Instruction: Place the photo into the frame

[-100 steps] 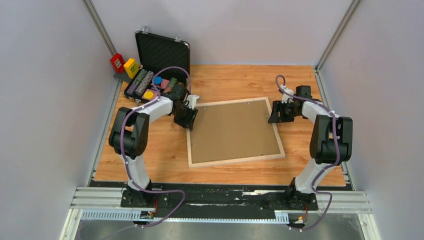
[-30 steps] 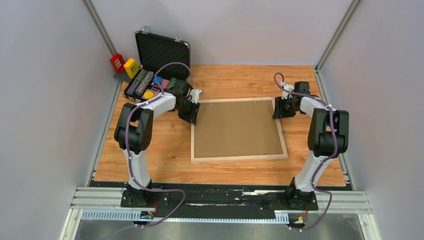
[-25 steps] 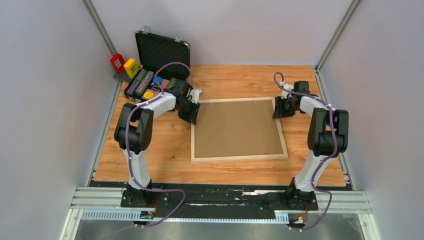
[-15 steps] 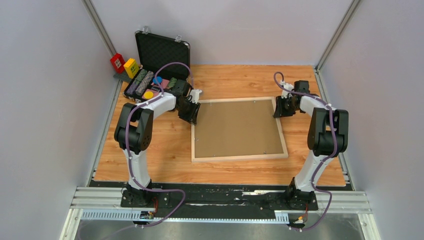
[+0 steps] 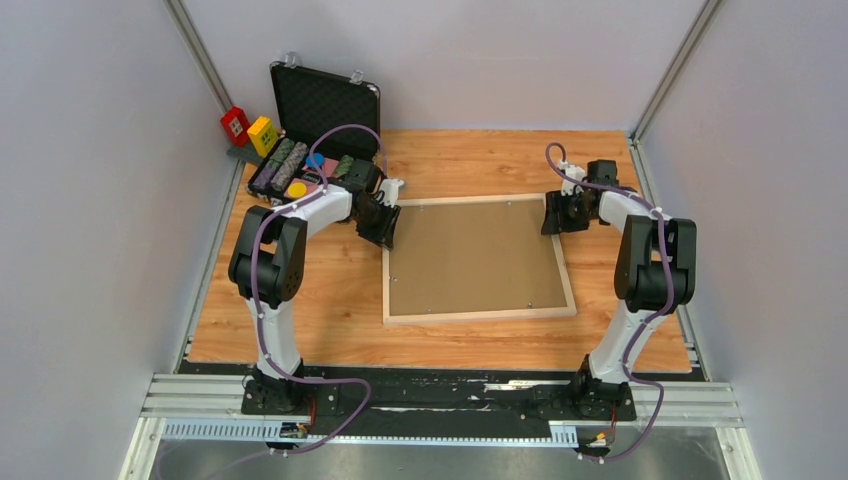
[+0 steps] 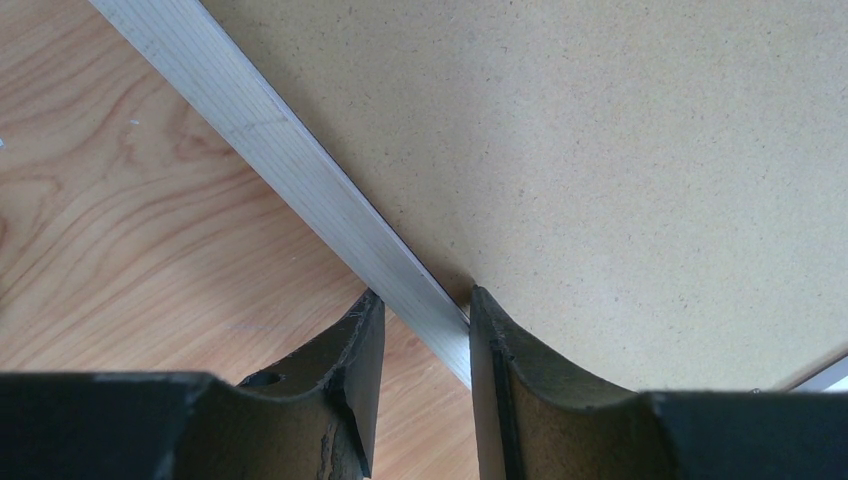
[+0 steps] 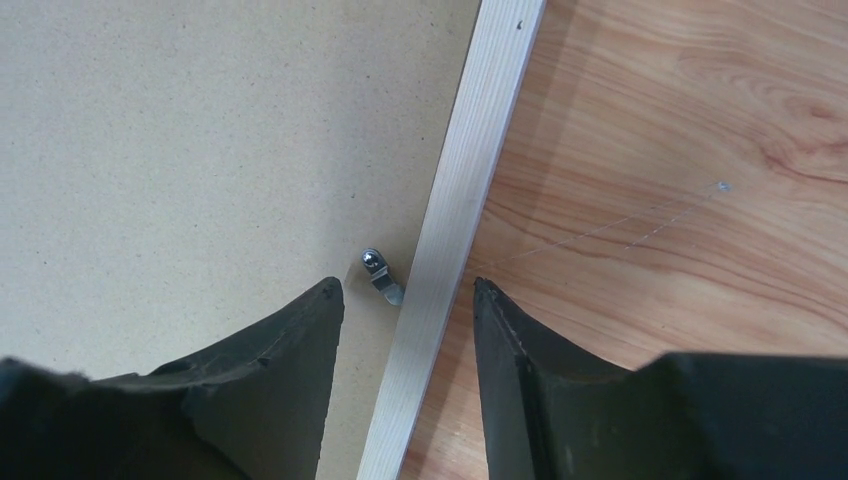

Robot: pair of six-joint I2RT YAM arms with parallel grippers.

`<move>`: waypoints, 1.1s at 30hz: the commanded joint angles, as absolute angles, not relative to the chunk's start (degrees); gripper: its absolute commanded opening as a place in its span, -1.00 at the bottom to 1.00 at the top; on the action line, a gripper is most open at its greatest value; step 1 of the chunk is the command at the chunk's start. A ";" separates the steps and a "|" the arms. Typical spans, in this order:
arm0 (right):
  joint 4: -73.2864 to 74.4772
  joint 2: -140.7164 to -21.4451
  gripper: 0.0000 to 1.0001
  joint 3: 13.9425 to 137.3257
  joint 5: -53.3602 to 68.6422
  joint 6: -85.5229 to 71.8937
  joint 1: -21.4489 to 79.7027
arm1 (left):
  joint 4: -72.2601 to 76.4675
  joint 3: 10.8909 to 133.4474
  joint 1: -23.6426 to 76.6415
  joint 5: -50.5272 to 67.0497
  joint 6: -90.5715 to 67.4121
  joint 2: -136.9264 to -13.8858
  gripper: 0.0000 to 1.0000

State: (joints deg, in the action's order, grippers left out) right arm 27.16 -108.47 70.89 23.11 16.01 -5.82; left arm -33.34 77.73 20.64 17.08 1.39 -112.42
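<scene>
The pale wood frame (image 5: 480,315) lies face down on the table, and the brown backing board (image 5: 475,255) fills it. The photo is hidden. My left gripper (image 5: 385,225) sits at the frame's far-left corner. In the left wrist view it (image 6: 420,295) is shut on the frame's rail (image 6: 270,130), with both fingertips touching it. My right gripper (image 5: 552,213) is at the far-right corner. Seen from the right wrist, it (image 7: 405,285) is open and straddles the rail (image 7: 470,170) with gaps on both sides. A small metal tab (image 7: 380,272) shows on the board (image 7: 200,130).
An open black case (image 5: 325,105) with foam lining stands at the back left, with several coloured items in its base. A red block (image 5: 236,124) and a yellow block (image 5: 262,133) sit beside it. Grey walls close in the table on both sides.
The frame has turned from skewed to square with the table, both grippers moving along with it. In the last second the right jaws narrowed, then widened off the rail. The left gripper held still.
</scene>
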 commanded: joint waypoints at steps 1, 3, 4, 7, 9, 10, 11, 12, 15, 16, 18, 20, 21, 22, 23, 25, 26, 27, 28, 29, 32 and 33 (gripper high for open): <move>26.09 -107.97 0.00 73.10 24.55 16.47 -5.54 | -31.86 78.81 21.71 19.99 3.09 -113.77 -0.17; 26.26 -108.17 -0.02 73.12 24.48 16.65 -5.54 | -31.90 78.80 21.73 20.01 3.09 -113.77 -0.18; 26.28 -108.22 -0.03 73.12 24.40 16.76 -5.54 | -31.90 78.82 21.67 20.02 3.08 -113.76 -0.17; 26.35 -108.40 -0.08 73.13 23.97 17.19 -5.49 | -31.99 78.82 21.72 20.16 3.08 -113.77 -0.18; 26.37 -108.57 -0.12 73.17 23.70 17.52 -5.54 | -32.02 78.79 21.71 20.13 3.12 -113.81 -0.18; 26.37 -108.60 -0.14 73.20 23.58 17.64 -5.54 | -32.05 78.81 21.73 20.17 3.14 -113.79 -0.18; 26.44 -108.63 -0.15 73.21 23.48 17.78 -5.54 | -32.07 78.83 21.76 20.14 3.09 -113.88 -0.18; 26.38 -108.62 -0.16 73.26 23.39 17.90 -5.54 | -32.08 78.88 21.79 20.13 3.08 -113.89 -0.18; 26.37 -108.68 -0.18 73.21 23.24 18.27 -5.54 | -32.08 78.89 21.75 20.08 3.16 -113.90 -0.18; 26.37 -108.72 -0.19 73.14 23.16 18.42 -5.52 | -32.08 78.86 21.78 20.10 3.21 -113.90 -0.18; 26.38 -108.88 -0.21 73.17 23.03 18.46 -5.54 | -32.08 78.92 21.80 20.09 3.18 -113.97 -0.18; 26.31 -109.11 -0.24 73.21 23.10 18.39 -5.54 | -32.10 78.93 21.80 20.17 3.17 -114.06 -0.18; 26.29 -109.31 -0.25 73.29 23.18 18.30 -5.54 | -32.14 78.97 21.75 20.15 3.16 -114.08 -0.17; 26.33 -109.44 -0.26 73.34 23.12 18.22 -5.54 | -32.14 79.00 21.79 20.20 3.25 -114.08 -0.18; 26.27 -109.56 -0.26 73.38 23.19 18.08 -5.54 | -32.15 78.96 21.77 20.21 3.30 -114.08 -0.18; 26.06 -109.81 -0.29 73.39 23.25 17.86 -5.54 | -32.17 78.93 21.75 20.20 3.30 -114.08 -0.18; 25.91 -109.85 -0.30 73.39 23.14 17.72 -5.54 | -32.17 78.95 21.77 20.21 3.26 -114.08 -0.18; 25.82 -109.89 -0.32 73.39 23.14 17.61 -5.54 | -32.17 78.98 21.68 20.21 3.26 -114.08 -0.18; 25.68 -109.99 -0.36 73.39 23.16 17.54 -5.54 | -32.17 78.94 21.74 20.13 3.28 -114.04 -0.18; 25.68 -110.06 -0.39 73.51 23.13 17.50 -5.54 | -32.17 78.93 21.74 20.08 3.31 -114.01 -0.18; 25.60 -110.21 -0.47 73.80 23.03 17.32 -5.54 | -32.16 78.99 21.79 20.12 3.28 -114.06 -0.18; 25.64 -110.27 -0.49 73.87 23.03 17.24 -5.54 | -32.17 78.96 21.79 20.17 3.31 -114.08 -0.18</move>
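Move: The metal clip I want sits between my right hand's open fingers, roughly 1 cm left of and 1 cm below their midpoint, beside the frame's right rail, which runs about 1 cm below that midpoint. From my right hand the next clip lies some 7 cm ahead and 9 cm left, the near-right corner about 19 cm back and 5 cm right. My left hand has the left rail between its fingers, about 1 cm below; the wanted clip lies roughly 34 cm right and 3 cm ahead of it. I keep my right hand over the right rail, easing only a few millimetres down and forward, while its fingers close from half open to under a third. The inner finger comes onto the metal clip and the outer one against the rail's outside, squeezing clip and rail together. My left hand stays put, still gripping the left rail. ##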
